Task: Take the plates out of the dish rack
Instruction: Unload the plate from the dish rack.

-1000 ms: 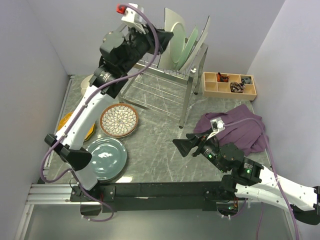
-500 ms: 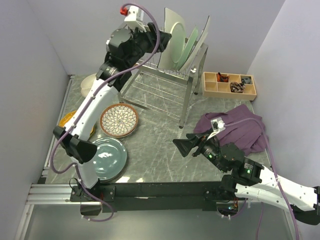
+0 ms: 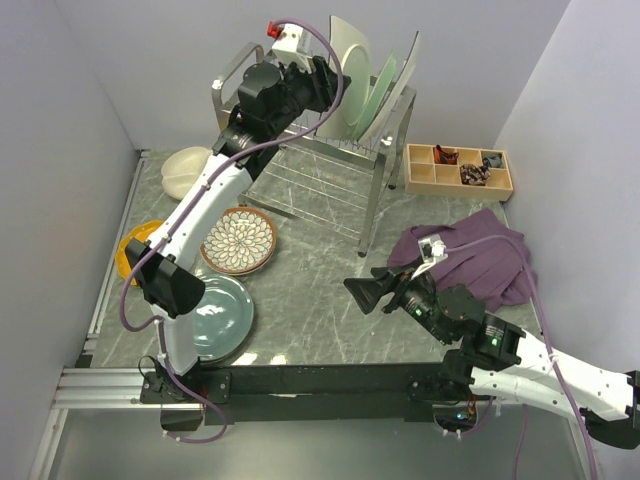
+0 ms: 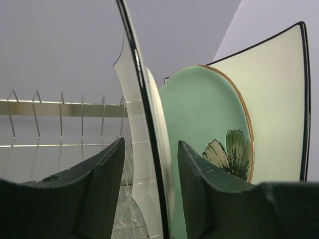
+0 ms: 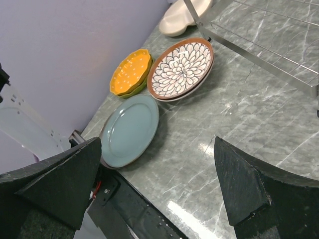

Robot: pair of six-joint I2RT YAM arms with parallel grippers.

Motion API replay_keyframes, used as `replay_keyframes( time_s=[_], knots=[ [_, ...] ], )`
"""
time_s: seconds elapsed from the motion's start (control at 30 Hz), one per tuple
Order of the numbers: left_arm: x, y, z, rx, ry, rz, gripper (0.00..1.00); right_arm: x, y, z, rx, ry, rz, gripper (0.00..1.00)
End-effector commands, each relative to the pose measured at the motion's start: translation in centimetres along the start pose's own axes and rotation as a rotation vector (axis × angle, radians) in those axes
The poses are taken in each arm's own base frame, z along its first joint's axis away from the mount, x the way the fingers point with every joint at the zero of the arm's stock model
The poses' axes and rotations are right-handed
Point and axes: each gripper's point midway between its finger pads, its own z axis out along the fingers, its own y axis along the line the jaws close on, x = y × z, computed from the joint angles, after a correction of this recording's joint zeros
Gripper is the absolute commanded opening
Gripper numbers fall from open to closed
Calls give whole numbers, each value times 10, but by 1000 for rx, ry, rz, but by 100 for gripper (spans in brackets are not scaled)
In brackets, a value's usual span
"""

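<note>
Four plates stand upright in the dish rack (image 3: 330,185): a dark-rimmed cream plate (image 3: 352,45), a pale round plate, a pale green plate with a flower (image 3: 375,95) and a white square plate (image 3: 405,75). My left gripper (image 3: 325,80) is up at the rack's top. In the left wrist view the left gripper (image 4: 150,142) is open, and its jaws straddle the cream plate's rim (image 4: 154,109) with a gap on each side. The green plate (image 4: 204,114) and the square plate (image 4: 279,99) stand behind it. My right gripper (image 3: 362,290) hangs open and empty over bare marble.
Lying on the table at the left are a brown petal plate (image 3: 238,240), a grey-blue plate (image 3: 215,315), an orange scalloped plate (image 3: 135,250) and a cream divided plate (image 3: 185,168). A wooden compartment tray (image 3: 458,170) and a purple cloth (image 3: 470,255) sit at the right.
My left arm has swung right along the rack's top, and its jaws now sit over the cream plate's rim. The right arm has not moved.
</note>
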Motion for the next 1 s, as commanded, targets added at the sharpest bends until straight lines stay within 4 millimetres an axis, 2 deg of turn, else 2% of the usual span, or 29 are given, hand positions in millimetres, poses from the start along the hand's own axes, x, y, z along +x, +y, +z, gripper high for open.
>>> replay_keyframes(
  time_s=[0.0,0.1,0.3,0.37,0.57,0.8,0.97],
  knots=[
    [-13,-17,2,38,-59,81,51,-7,5,3,-13,-32,7,99],
    [-7,-18,7,17,-45,105,49,-8,4,3,-6,-34,4,99],
    [2,-17,5,6,-36,138,31,-8,5,2,-14,-35,8,99],
    [-6,-21,1,14,-59,147,25,-8,5,1,-16,-35,10,99],
    [-11,-34,-1,29,-67,186,3,-10,5,-1,-18,-46,16,99],
    [-23,-50,-8,51,-99,174,1,-10,5,-1,-20,-45,16,99],
    [-46,-71,-14,104,-153,181,1,-11,5,-1,-19,-47,18,99]
  ],
)
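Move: The near rim of the dark-edged cream plate already stands between the left gripper's open fingers; the plate's middle is some 7 cm ahead, 3 cm right and 2 cm higher. A pale round plate leans close against its right face, about 7 cm ahead and 5 cm right of the gripper. The flowered green plate is roughly 5 cm ahead and 8 cm right, the last cream plate 5 cm ahead and 12 cm right. For the idle right hand, the dark-edged plate lies about 38 cm ahead, 5 cm left and 24 cm up. Bring the left gripper about 3 cm right, towards the flowered green plate, easing back some 2 cm at nearly the same height. Tip the fingers up slightly and raise the hand's left side, roughly 10 degrees of turn in all. Meanwhile close the half-open fingers on the dark-edged plate's near rim, pinching it together with the pale round plate, and keep squeezing. ##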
